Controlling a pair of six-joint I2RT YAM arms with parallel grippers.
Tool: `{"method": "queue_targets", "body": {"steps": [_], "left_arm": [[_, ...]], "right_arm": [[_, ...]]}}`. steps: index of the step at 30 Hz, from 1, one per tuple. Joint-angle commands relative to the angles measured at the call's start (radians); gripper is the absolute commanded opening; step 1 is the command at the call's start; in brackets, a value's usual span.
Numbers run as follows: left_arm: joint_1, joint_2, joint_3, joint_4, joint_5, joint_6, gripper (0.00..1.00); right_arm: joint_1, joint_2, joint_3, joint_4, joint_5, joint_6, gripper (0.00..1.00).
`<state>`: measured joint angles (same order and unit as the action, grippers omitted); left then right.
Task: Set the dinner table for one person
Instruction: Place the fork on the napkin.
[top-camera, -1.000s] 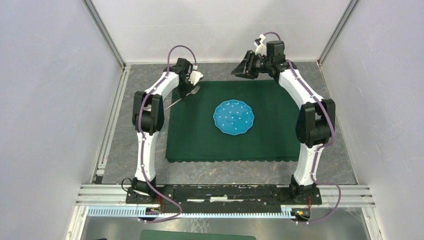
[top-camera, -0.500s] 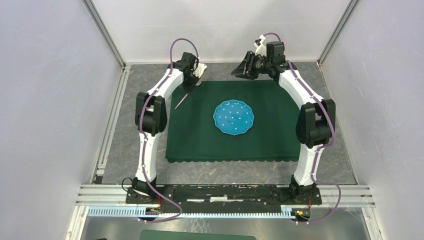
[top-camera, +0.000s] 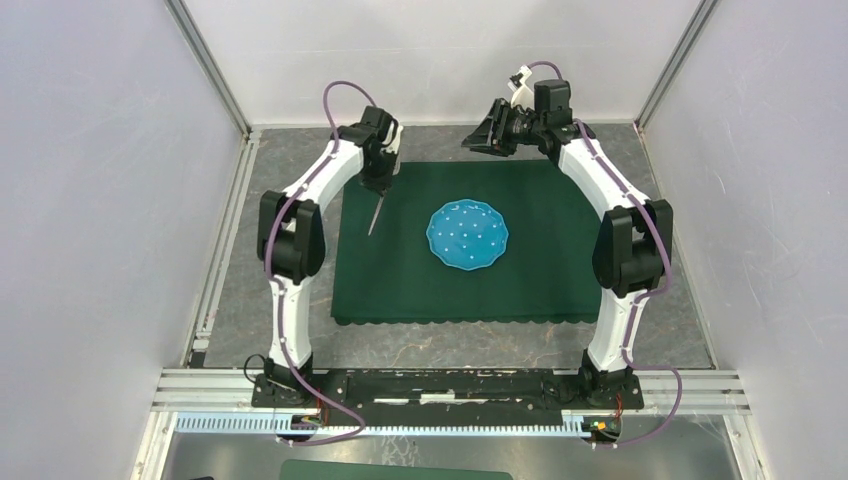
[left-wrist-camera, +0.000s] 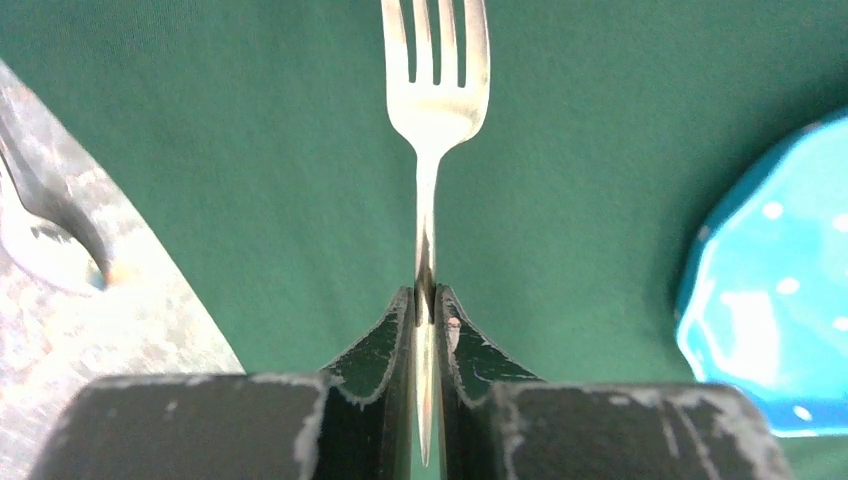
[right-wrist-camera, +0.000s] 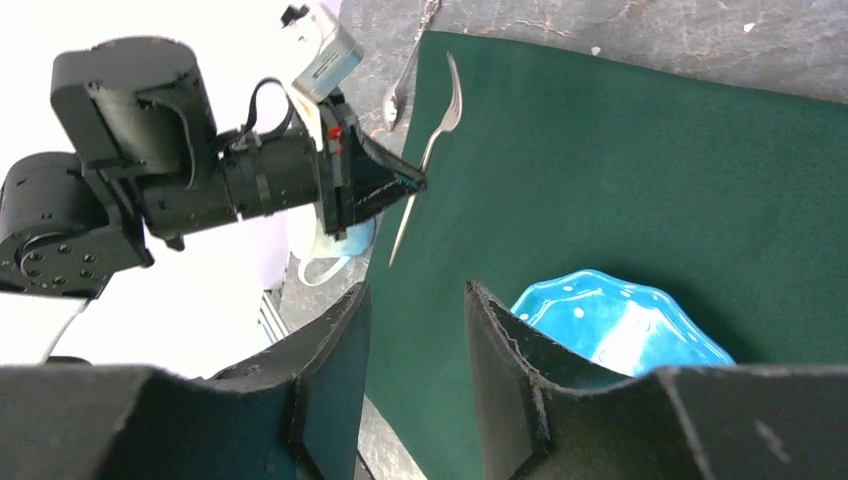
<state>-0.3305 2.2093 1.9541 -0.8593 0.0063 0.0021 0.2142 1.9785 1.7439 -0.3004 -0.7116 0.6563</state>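
My left gripper (top-camera: 380, 184) is shut on the handle of a silver fork (top-camera: 375, 213), over the left part of a dark green cloth (top-camera: 420, 280) that lies on the dinner table (top-camera: 250, 280). In the left wrist view the fork (left-wrist-camera: 432, 110) runs straight out from the gripper (left-wrist-camera: 426, 300), tines away from it, above the cloth (left-wrist-camera: 250, 150). A blue dotted plate (top-camera: 467, 235) sits mid-cloth, to the fork's right. My right gripper (top-camera: 480, 140) hangs open over the cloth's far edge. From its wrist, the gripper (right-wrist-camera: 416, 292) holds nothing.
A spoon (left-wrist-camera: 40, 230) lies on the grey table (left-wrist-camera: 90, 330) just off the cloth's left edge. It shows again as a spoon (right-wrist-camera: 405, 75) in the right wrist view. A pale cup-like thing (right-wrist-camera: 325, 255) is half hidden behind the left gripper. White walls close in on three sides.
The left wrist has turned and shifted right. The fork has swung from pointing out left over the cloth's edge to pointing toward the near side, over the cloth. The right arm has stayed still.
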Motion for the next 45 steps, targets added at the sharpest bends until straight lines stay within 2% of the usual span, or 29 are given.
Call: {"method": "queue_targets", "body": {"steps": [1, 7, 16, 25, 37, 45], "left_arm": [[-0.006, -0.169, -0.112, 0.005, 0.001, -0.183, 0.02], [-0.009, -0.279, -0.271, 0.030, 0.007, -0.286, 0.02], [-0.011, -0.362, -0.425, 0.050, 0.003, -0.376, 0.02], [-0.011, -0.353, -0.436, 0.071, 0.014, -0.390, 0.02], [-0.016, -0.335, -0.560, 0.161, 0.042, -0.405, 0.02], [-0.019, -0.292, -0.526, 0.179, 0.034, -0.374, 0.02]], "right_arm": [[0.004, -0.004, 0.056, 0.056, -0.043, 0.008, 0.45], [0.005, -0.028, 0.002, 0.074, -0.061, 0.000, 0.45], [0.003, -0.038, -0.018, 0.081, -0.071, -0.008, 0.45], [0.004, -0.044, -0.022, 0.081, -0.072, -0.010, 0.45], [0.000, -0.043, -0.017, 0.070, -0.062, -0.011, 0.45], [-0.001, -0.042, -0.014, 0.067, -0.051, -0.011, 0.45]]}}
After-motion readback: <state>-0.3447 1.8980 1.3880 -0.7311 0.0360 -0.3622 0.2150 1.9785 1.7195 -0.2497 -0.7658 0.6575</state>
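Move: The fork's place, the bare strip of napkin left of the plate, lies about 11 cm back, 2 cm left and 7 cm below the left hand, which already holds the fork by its handle. The plate's middle is some 8 cm back and 18 cm right; the mug stands 11 cm back and 16 cm left, and the spoon lies 9 cm ahead and 11 cm left. From the idle right hand the same place is roughly 11 cm back, 21 cm left and 22 cm down. The fork, still pinched by its handle, is carried back some 11 cm over the napkin in the left hand, arcing up a couple of centimetres and then sinking about 5 cm, with a short pause before the last descent. On the way the wrist turns roughly 20 degrees counter-clockwise and tips the fingers nearer to straight down; they stay shut. ##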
